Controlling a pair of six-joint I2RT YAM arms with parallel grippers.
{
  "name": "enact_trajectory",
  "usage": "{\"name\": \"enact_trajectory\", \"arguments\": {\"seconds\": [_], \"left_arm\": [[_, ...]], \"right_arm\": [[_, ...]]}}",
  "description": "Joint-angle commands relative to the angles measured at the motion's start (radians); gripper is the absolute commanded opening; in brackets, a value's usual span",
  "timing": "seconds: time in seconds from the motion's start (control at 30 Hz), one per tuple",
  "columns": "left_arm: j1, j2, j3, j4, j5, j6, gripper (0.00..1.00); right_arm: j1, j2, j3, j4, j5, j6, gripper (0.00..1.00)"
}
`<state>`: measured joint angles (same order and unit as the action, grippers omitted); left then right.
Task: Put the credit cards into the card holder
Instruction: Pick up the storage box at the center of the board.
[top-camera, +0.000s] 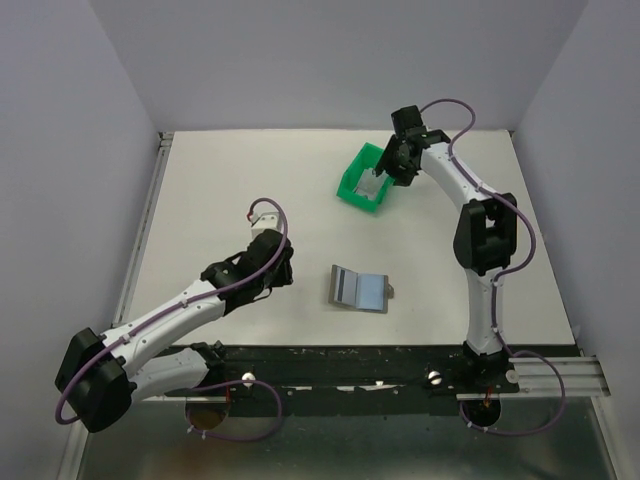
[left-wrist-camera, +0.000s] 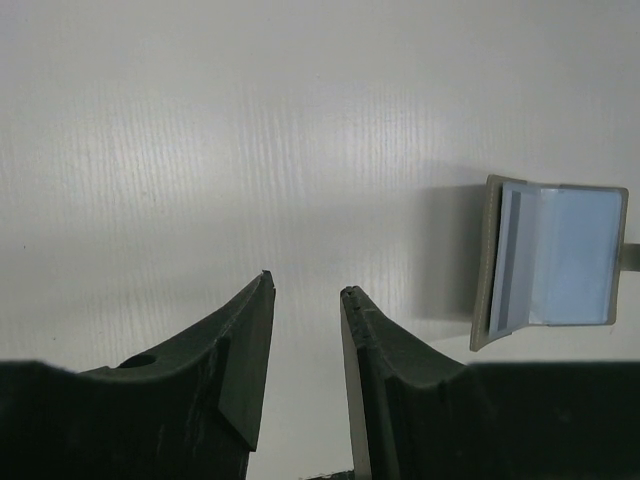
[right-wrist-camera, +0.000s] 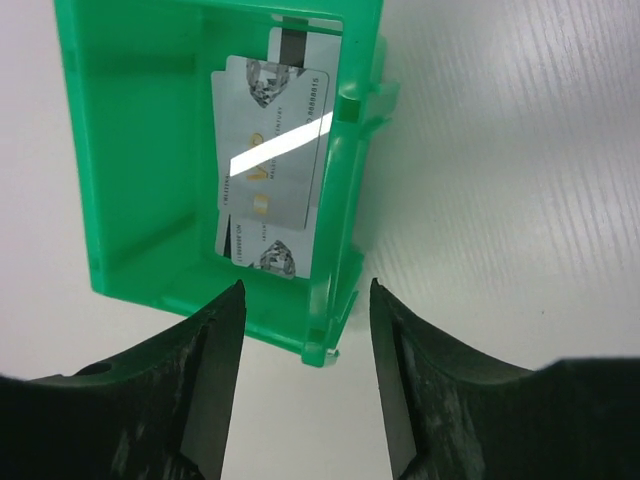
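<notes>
The credit cards (right-wrist-camera: 268, 150) lie overlapped inside a green bin (right-wrist-camera: 140, 150), silver-grey with a diamond print; one shows a dark stripe at its far end. From above, the cards (top-camera: 371, 186) are a pale patch in the bin (top-camera: 352, 186). My right gripper (right-wrist-camera: 306, 284) hangs open just above the bin's near corner, nothing between its fingers; it is also in the top view (top-camera: 393, 168). The card holder (top-camera: 359, 288) lies unfolded on the table, light blue inside (left-wrist-camera: 560, 255). My left gripper (left-wrist-camera: 306, 283) is open and empty, left of the holder and apart from it (top-camera: 288, 268).
White walls close in the white table on three sides. A black rail (top-camera: 380, 365) with both arm bases runs along the near edge. The right arm's elbow (top-camera: 484, 238) stands to the right of the card holder.
</notes>
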<state>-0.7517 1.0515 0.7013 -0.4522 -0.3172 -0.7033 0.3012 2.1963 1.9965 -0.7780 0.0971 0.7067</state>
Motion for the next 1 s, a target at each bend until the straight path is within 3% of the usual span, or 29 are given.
{"name": "enact_trajectory", "arguments": {"seconds": [0.0,0.17,0.43,0.57,0.97], "left_arm": [[0.008,0.013,-0.002,0.0,0.023,0.011,0.46],[0.012,0.013,-0.003,-0.005,0.021,0.018,0.46],[0.041,0.057,0.027,0.007,0.049,0.067,0.46],[0.048,0.11,0.062,0.015,0.067,0.088,0.46],[0.057,0.11,0.141,0.053,0.09,0.129,0.46]], "right_arm": [[0.003,0.089,0.047,-0.049,0.004,-0.029,0.58],[0.001,0.119,0.064,-0.032,-0.036,-0.07,0.39],[0.004,-0.021,-0.135,0.068,-0.091,-0.199,0.12],[0.01,-0.096,-0.241,0.059,-0.163,-0.263,0.08],[0.085,-0.423,-0.562,0.089,-0.154,-0.411,0.01]]}}
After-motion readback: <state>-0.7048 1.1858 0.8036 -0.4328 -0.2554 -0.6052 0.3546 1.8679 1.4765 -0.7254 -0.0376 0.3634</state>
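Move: The storage box's middle lies about 5 cm left of the right hand, 3 cm farther out and 8 cm below, its right wall almost under the fingers. The credit cards lie on its floor, some 4 cm left and 2 cm ahead. The card holder lies open roughly 28 cm back, 8 cm left and 10 cm below. From the left hand, the box is about 30 cm ahead, 19 cm right and 8 cm lower. The right hand sinks 5 cm, pinches the storage box's right wall, then draws 13 cm back, turning counter-clockwise. ##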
